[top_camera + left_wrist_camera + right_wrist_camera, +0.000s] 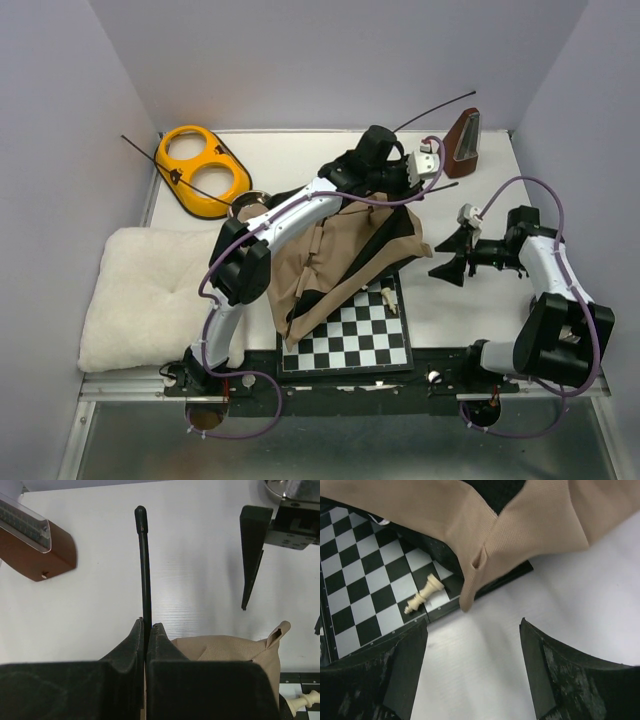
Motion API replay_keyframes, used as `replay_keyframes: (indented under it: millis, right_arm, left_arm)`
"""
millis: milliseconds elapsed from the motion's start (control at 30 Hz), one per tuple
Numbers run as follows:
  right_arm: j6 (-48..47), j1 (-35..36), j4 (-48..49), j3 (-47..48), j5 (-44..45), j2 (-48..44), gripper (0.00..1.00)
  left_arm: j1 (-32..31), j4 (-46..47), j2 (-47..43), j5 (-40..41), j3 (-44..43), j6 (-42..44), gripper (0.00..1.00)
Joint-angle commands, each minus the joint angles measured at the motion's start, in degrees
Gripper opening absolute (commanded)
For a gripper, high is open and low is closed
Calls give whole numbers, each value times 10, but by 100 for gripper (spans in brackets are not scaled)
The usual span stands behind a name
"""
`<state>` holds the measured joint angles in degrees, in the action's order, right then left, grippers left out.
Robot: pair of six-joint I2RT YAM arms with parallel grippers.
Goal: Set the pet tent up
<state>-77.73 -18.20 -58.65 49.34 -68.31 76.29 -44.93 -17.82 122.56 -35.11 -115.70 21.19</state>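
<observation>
The pet tent [335, 262] lies crumpled as tan fabric with black lining over the far half of the chessboard. One thin black pole [144, 570] sticks out of it towards the right, and my left gripper [148, 626] is shut on that pole just behind its free end. From above, the left gripper [412, 190] sits at the tent's far right corner. Other pole ends reach out at the far left [150, 155] and far right [440, 108]. My right gripper [452, 257] hangs open over bare table right of the tent; its wrist view shows a tan corner [520, 525] just ahead of the gripper [472, 625].
A chessboard [350, 338] lies at the near edge with a fallen white chess piece [422, 596] on it. A fluffy white cushion [150, 295] fills the left side. A yellow double bowl [205, 170] stands at the far left, a brown metronome [462, 143] at the far right.
</observation>
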Motion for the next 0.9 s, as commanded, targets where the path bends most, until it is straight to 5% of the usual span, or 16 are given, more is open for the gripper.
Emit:
replay_keyframes:
  millis: [0,267,467,600,867]
  right_arm:
    - [103,43,128,-21,-45,-15,79]
    - [105,50,138,-26,-60,-13,70]
    - [129,51,162,-39,-59,-21,38]
    - [126,51,145,-27,-47,-19,2]
    - [134,37,116,-20,-19,-38,1]
  left_arm:
    - [18,8,-8,29,-15,-9,0]
    - [21,9,-12,29,-6,-5,0]
    - [21,9,-15,27,-1,-5,0]
    - [21,-17,-19,23,3,22,0]
    - [19,-102,-69,9,81,208,0]
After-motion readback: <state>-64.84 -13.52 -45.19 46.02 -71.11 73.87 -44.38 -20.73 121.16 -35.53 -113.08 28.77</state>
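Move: The tan corner tab of the tent hangs just beyond the right hand's open fingers, about 2 cm to the left and 1 cm ahead, level with them. The chess king lies roughly 9 cm left, 8 cm back and 10 cm below that hand. From the left hand, which holds the black pole, the tab is some 11 cm back, 3 cm right and 8 cm lower; the pole's tip sticks out about 7 cm to its right. The right hand slides its open fingers around the tent's corner tab, about 2 cm to the left and 1 cm forward, then stays nearly in place while they shut fully and pinch the tab's tip between the pads. The left hand keeps its shut grip on the pole just short of its tip, waiting until near the end, when it starts easing down and to its left, about 1.5 cm each way. ##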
